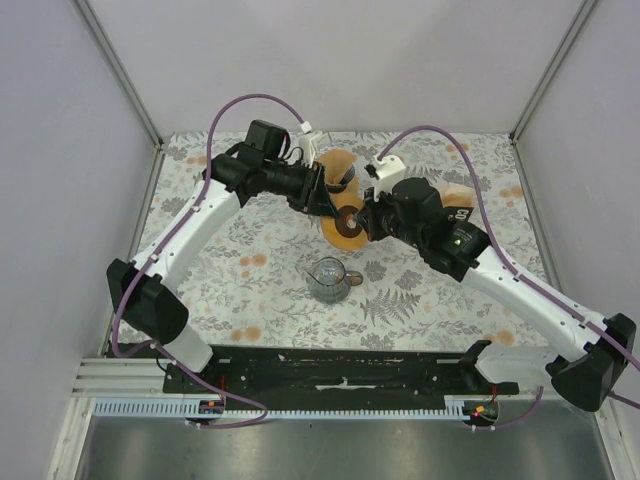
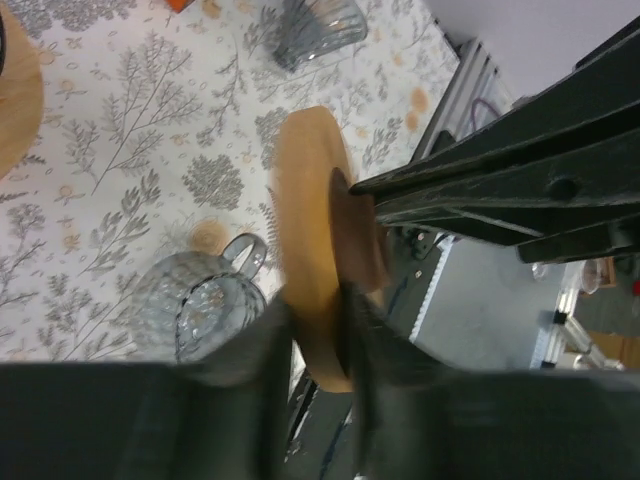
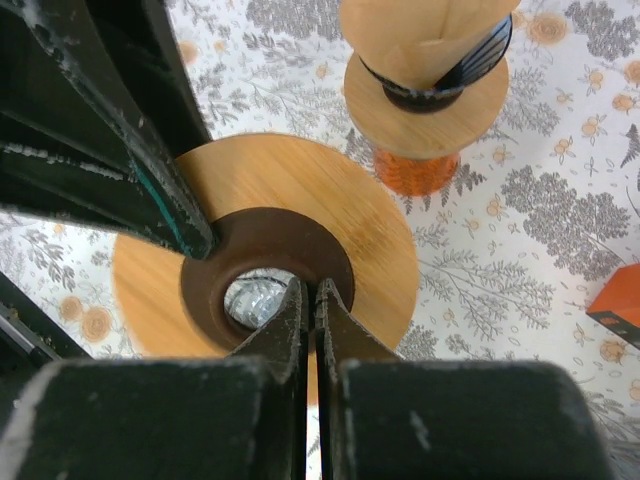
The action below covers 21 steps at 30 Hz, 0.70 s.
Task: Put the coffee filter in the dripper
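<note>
A brown paper coffee filter (image 3: 425, 30) stands as a cone in a black wire ring on a round wooden stand (image 3: 425, 125) at the back of the table; it also shows behind the arms (image 1: 336, 162). The glass jug (image 1: 330, 278) with a handle sits on the flowered cloth (image 2: 200, 305). Between the arms, a wooden disc (image 1: 348, 230) with a dark brown centre ring hangs in the air. My right gripper (image 3: 310, 292) is shut on that ring's inner edge (image 1: 362, 222). My left gripper (image 2: 312, 300) straddles the disc's rim (image 2: 305, 210), a finger on each face (image 1: 328, 200).
An orange base (image 3: 415, 172) sits under the filter stand and an orange block (image 3: 615, 300) lies at the right. A second ribbed glass piece (image 2: 320, 25) stands farther off. The black base plate and rail (image 1: 340, 365) run along the near edge.
</note>
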Available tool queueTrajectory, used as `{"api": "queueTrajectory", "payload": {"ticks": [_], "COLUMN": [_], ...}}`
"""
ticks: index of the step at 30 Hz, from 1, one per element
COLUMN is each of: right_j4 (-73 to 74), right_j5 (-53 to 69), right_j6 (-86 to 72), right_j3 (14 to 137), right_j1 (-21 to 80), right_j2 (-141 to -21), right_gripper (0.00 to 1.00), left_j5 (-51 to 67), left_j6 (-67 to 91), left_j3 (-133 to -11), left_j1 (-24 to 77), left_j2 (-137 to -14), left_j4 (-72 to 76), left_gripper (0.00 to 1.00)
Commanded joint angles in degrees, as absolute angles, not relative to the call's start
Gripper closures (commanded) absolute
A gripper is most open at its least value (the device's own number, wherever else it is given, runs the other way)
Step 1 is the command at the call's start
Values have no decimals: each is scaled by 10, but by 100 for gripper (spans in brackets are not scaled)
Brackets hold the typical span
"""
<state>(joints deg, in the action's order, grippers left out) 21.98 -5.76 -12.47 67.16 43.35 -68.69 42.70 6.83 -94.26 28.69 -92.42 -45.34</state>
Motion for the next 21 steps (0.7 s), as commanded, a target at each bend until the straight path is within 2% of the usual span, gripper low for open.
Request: {"api": "queueTrajectory", "payload": {"ticks": [1,2,7,8,10,11,13,15,21], "right_j4": [170,170,170,172,177,183,195,213,255], "right_j5": [-73,-75,-86,-86,-80,-76,-69,-54,28], "right_j6": [-114,-113,-95,-88,-70,-65,-62,-73,-91], "right_j3": [707,707,701,700,701,701,707,719,759], "right_j1": [436,436,436,435,433,431,417,396,351], "right_j2": [-691,-692,-677,-668,-649,-637,-619,-605,-603], "right_gripper": [100,100,100,97,77,62,40,27,3], "left_j5": [524,532,485,454,358,309,182,100,-88], "left_j6": [73,72,7,-28,-92,-139,-218,-286,-446], "left_j3": [-924,-922,-924,-932,-949,-954,-955,-961,-992], "left_j1": [298,299,301,301,312,321,350,376,467], "left_j2": [-917,-913,-898,-899,-896,-890,-873,-861,-851], "left_j4": [-431,-428,-465,-483,-520,-528,-535,-548,-592], "left_gripper": [87,98,98,98,98,98,98,98,98]}}
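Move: The wooden disc, held on edge by the right gripper, sits with its middle some 3 cm to the right of the left hand and about 2 cm below it, its near rim between the open fingers. From the right hand the disc's middle is about 4 cm to the left. The dripper on its orange stand is roughly 11 cm ahead of the left hand and 19 cm lower; the glass jug is about 6 cm back, 1 cm left and 23 cm lower. Close the left gripper on the wooden disc's rim while the right one still holds it steady, then open the right fingers wide and back them off up and to the right, about 10 cm in all. As they clear, carry the disc left and down by some 4–5 cm with the left hand, rolling the wrist and tipping its fingers further towards the table. ##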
